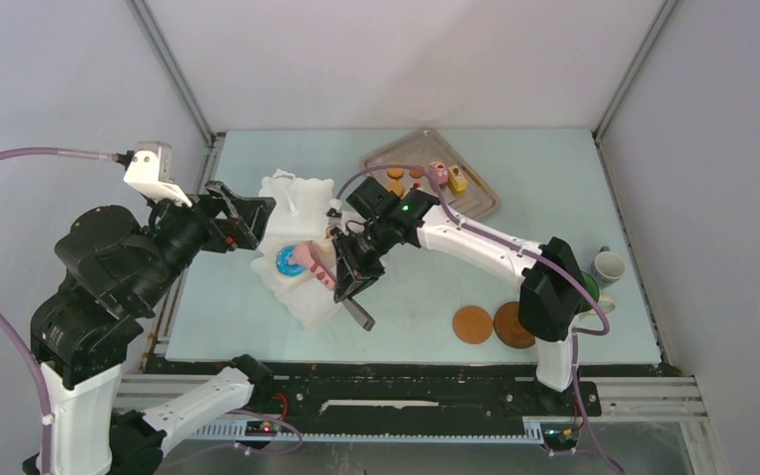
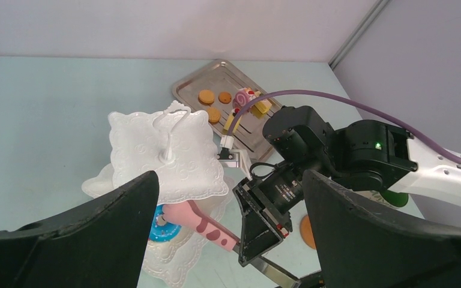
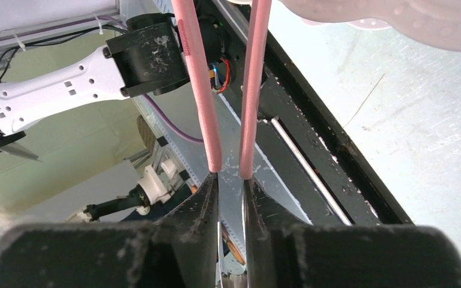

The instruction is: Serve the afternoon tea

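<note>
The white three-tier stand (image 1: 292, 190) sits left of centre, with a blue doughnut (image 1: 287, 261) on a lower tier (image 2: 161, 223). My right gripper (image 1: 350, 275) is shut on the pink tongs (image 1: 317, 261), whose tips rest at the doughnut. In the right wrist view the tongs' two arms (image 3: 197, 90) stand slightly apart above my gripper (image 3: 231, 178). My left gripper (image 2: 228, 179) hangs open over the stand, holding nothing. Orange biscuits (image 1: 396, 174) and cake slices (image 1: 447, 178) lie on the silver tray (image 1: 477, 204).
Two brown coasters (image 1: 472, 324) lie near the front right by the right arm's base. A small white cup (image 1: 609, 265) and a green-lined mug (image 1: 590, 285), partly hidden by the arm, stand at the right edge. White walls enclose the table.
</note>
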You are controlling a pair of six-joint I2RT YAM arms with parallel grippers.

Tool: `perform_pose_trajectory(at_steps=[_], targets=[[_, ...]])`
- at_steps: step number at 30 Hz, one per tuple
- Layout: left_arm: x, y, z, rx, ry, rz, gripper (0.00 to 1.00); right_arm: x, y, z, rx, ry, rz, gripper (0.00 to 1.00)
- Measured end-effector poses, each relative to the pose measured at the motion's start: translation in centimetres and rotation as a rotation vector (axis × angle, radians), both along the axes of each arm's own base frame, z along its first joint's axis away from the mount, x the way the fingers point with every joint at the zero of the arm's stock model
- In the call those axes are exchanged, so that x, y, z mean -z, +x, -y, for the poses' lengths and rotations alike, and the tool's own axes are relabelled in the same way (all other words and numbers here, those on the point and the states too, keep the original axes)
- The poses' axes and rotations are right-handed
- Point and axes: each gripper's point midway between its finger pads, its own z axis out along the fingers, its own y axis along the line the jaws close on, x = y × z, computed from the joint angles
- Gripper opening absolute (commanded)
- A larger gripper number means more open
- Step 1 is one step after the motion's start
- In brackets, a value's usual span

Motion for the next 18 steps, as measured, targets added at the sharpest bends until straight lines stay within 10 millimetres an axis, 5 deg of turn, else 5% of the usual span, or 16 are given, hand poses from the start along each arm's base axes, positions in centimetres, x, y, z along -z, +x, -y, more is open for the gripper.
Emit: perform_pose_trajectory(at_steps=[9,18], targets=[[-0.1,-0.1,-0.1,0.001,0.005,0.006,0.97,0.3,0.5,0.3,0.014,-0.018,0.016,0.35],[0.0,0.0,-0.1,0.001,0.018,0.008,0.97,0.6,1.3,0.9,0.040,-0.020,0.018,0.37]])
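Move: The blue donut, still between the tips of the pink tongs, lies about 10 cm left of the right hand, 6 cm ahead and some 4 cm lower, on the stand's middle tier. The white donut sits about 7 cm ahead and 3 cm left of this hand; the stand's top tier is roughly 12 cm ahead, 8 cm left and slightly above. From the idle left hand the blue donut is about 4 cm ahead, level sideways, and 30 cm below. Easing forward by only some 1.5 cm, with about 1 cm to the right and a slight sink, the right hand goes on opening its fingers to roughly a third of their range. The tong handles stay in the gripper as they spread, so the pink tips loosen on the blue donut and slide partly off its right side; the wrist hardly turns. ##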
